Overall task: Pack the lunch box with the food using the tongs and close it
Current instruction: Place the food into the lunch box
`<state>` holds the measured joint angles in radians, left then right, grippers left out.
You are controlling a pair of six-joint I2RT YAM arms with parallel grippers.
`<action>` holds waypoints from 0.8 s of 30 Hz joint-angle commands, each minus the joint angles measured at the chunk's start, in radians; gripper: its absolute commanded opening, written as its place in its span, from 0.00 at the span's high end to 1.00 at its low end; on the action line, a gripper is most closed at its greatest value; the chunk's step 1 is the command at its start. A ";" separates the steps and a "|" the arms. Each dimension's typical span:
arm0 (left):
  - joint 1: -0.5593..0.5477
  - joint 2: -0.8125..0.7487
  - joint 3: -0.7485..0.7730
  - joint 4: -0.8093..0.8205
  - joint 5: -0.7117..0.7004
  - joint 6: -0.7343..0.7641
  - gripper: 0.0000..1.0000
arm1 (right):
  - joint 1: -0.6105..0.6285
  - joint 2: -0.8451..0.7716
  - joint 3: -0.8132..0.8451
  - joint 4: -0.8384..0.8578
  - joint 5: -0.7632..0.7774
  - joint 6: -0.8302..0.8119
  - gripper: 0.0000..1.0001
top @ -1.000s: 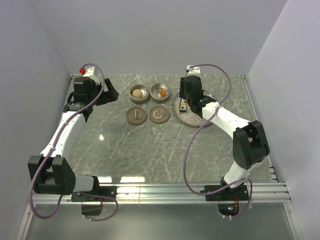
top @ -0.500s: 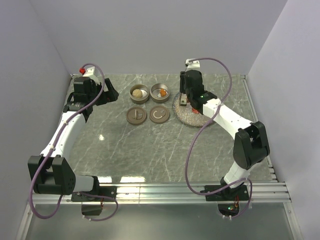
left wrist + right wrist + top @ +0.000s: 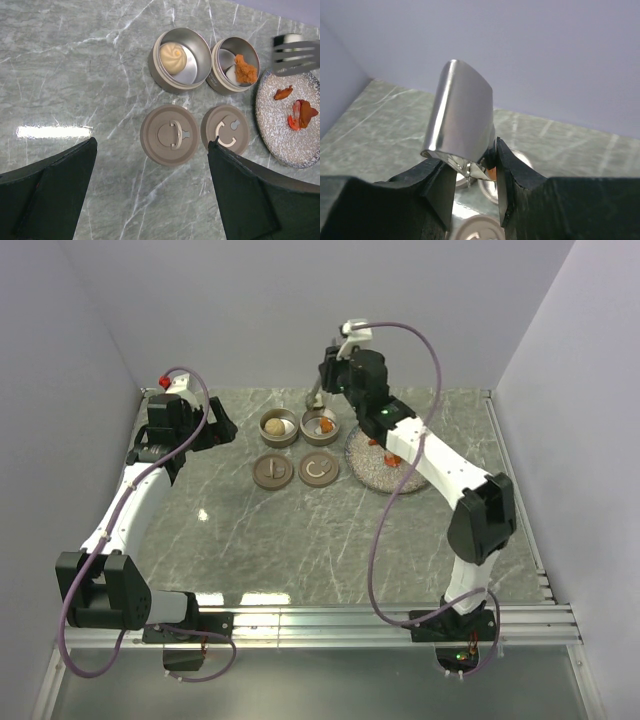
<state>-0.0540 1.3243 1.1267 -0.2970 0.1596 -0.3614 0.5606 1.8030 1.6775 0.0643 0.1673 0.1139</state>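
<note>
The lunch box is two round metal tins: the left tin (image 3: 279, 426) (image 3: 180, 60) holds a beige ball (image 3: 172, 55), and the right tin (image 3: 320, 424) (image 3: 235, 65) holds an orange-red piece (image 3: 245, 70). More orange-red bits (image 3: 301, 112) lie on the speckled plate (image 3: 385, 472) (image 3: 285, 145). My right gripper (image 3: 332, 375) (image 3: 472, 172) is shut on the grey metal tongs (image 3: 316, 398) (image 3: 462, 120) and holds them high, behind the right tin. The tong tips (image 3: 295, 55) hold a small white-and-dark piece between them. My left gripper (image 3: 215, 427) (image 3: 150, 200) hangs open and empty, left of the tins.
Two brown round lids (image 3: 272, 471) (image 3: 319, 470) lie flat in front of the tins, also seen as lids (image 3: 172, 134) (image 3: 226, 131) from the left wrist. Walls close the table at the back and on both sides.
My right arm has risen off the plate and swung left and back with the tongs, ending above and behind the right tin. The left arm has not moved.
</note>
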 commanded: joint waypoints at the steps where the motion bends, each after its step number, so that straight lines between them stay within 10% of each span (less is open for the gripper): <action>1: 0.002 -0.037 -0.010 0.016 -0.003 0.004 0.00 | 0.025 0.076 0.097 0.065 -0.074 0.021 0.75; 24: 0.003 -0.028 -0.010 0.009 -0.022 0.013 0.00 | 0.065 0.280 0.275 0.060 -0.146 0.066 0.72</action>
<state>-0.0540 1.3174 1.1164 -0.3016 0.1513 -0.3607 0.6182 2.0621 1.8874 0.0681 0.0326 0.1665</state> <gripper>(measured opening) 0.994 0.394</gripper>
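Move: The lunch box with the bun, where the tongs are taking the sushi roll, lies about 14 cm to the right hand's left, 6 cm ahead and some 30 cm below. The box with the fried piece stands about 2 cm left and 6 cm ahead, the bun box's lid 15 cm left and 8 cm back, the plate 18 cm right and 2 cm back. From the left hand the bun box is 16 cm ahead, 12 cm right, 20 cm below. Keeping its shut grip on the tongs, with the sushi roll still pinched in their tips, the right hand swings about 8.5 cm left, from above the box with the fried piece towards the bun box, and eases some 2 cm forward. It sinks roughly 7 cm as it goes, then slows and comes back up about 2 cm, while the wrist turns some 10 degrees counter-clockwise and the fingers stay as they are. ##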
